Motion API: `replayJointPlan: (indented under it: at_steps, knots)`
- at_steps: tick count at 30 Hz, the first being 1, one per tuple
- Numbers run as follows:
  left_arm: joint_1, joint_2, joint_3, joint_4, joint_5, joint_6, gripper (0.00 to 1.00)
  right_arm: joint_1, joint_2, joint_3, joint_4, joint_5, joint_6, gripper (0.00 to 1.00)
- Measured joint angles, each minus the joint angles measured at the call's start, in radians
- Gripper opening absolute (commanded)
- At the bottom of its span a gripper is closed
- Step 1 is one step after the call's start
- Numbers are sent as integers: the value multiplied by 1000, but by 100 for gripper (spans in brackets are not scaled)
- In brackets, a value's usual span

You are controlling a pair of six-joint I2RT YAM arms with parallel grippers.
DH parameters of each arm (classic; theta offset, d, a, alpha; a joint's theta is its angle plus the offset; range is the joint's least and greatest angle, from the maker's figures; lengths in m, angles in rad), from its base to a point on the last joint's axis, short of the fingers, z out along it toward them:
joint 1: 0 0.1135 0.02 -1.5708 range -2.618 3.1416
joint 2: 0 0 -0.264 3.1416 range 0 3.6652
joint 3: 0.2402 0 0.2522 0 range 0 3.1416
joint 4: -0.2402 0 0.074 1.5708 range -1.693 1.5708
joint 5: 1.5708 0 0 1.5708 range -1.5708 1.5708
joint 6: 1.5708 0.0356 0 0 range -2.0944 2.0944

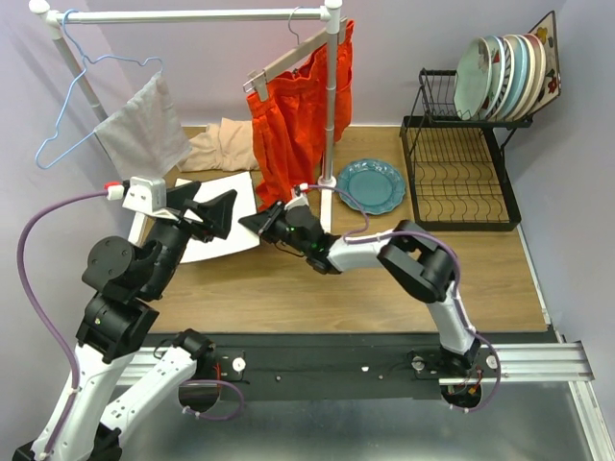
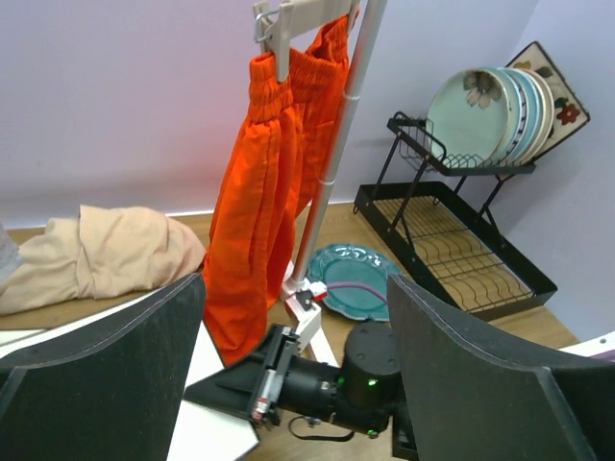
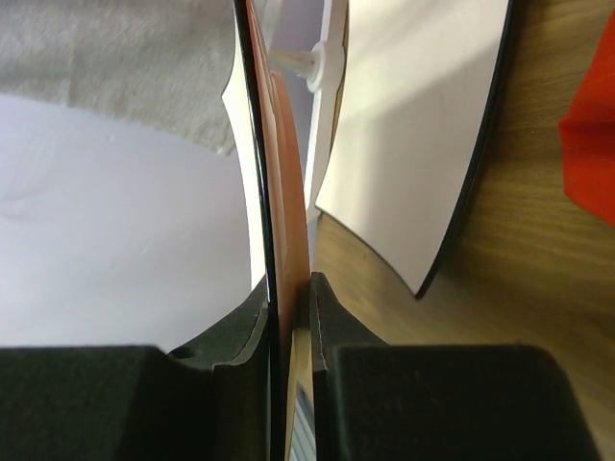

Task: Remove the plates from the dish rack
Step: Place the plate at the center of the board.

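Observation:
The black wire dish rack (image 1: 459,178) (image 2: 461,254) stands at the back right, with several plates (image 1: 500,77) (image 2: 490,115) upright in its upper shelf. A teal plate (image 1: 371,185) (image 2: 351,279) lies flat on the table beside it. My right gripper (image 1: 258,223) (image 3: 288,288) is shut on the thin rim of a square white plate (image 3: 115,240) (image 1: 226,216), held low over the table at the left. A second white plate (image 3: 413,144) lies on the wood just beside it. My left gripper (image 1: 207,206) (image 2: 298,384) hovers open over that same spot, with nothing between its fingers.
A white clothes rail (image 1: 332,106) stands mid-table with orange shorts (image 1: 293,125) (image 2: 269,192) hanging from it. Beige cloth (image 1: 216,144) (image 2: 106,254) lies behind the white plates. A grey cloth (image 1: 144,130) and a blue hanger (image 1: 72,106) hang at the left.

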State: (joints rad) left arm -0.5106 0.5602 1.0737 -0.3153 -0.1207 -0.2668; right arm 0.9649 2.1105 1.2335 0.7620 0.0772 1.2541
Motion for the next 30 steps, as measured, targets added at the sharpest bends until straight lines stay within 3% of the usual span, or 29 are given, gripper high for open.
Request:
replayJointPlan:
  at_steps: [16, 30]
  knots:
    - [0, -42, 0, -85, -67, 1, 86, 39, 240, 247, 14, 264, 132, 1]
    - [0, -60, 11, -92, -71, 0, 85, 40, 288, 352, -121, 335, 172, 8]
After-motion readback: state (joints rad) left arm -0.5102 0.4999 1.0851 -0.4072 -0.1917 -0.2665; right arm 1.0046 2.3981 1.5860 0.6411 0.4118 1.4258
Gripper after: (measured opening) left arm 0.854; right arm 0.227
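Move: My right hand holds the white square plate by its right edge. The first white plate, lying on the board, is centred about 12 cm left, 6 cm ahead and 7 cm below that hand. The lower part of the red trousers hangs roughly 8 cm right and 9 cm ahead, slightly above, and the beige cloth lies some 22 cm ahead, 5 cm left and 5 cm lower. From my left hand, the first plate is about 16 cm ahead, 11 cm left and 35 cm down. I keep my right fingers shut on the plate's edge and carry it forward about 6 cm, with some 4 cm each of left and down, in over the first plate and close in beside the red trousers, swinging it some 20 degrees clockwise on the way. The sideways travel and the first sinking come early; later I slow and sink a little more. My empty left hand, still open, eases a couple of centimetres left. ##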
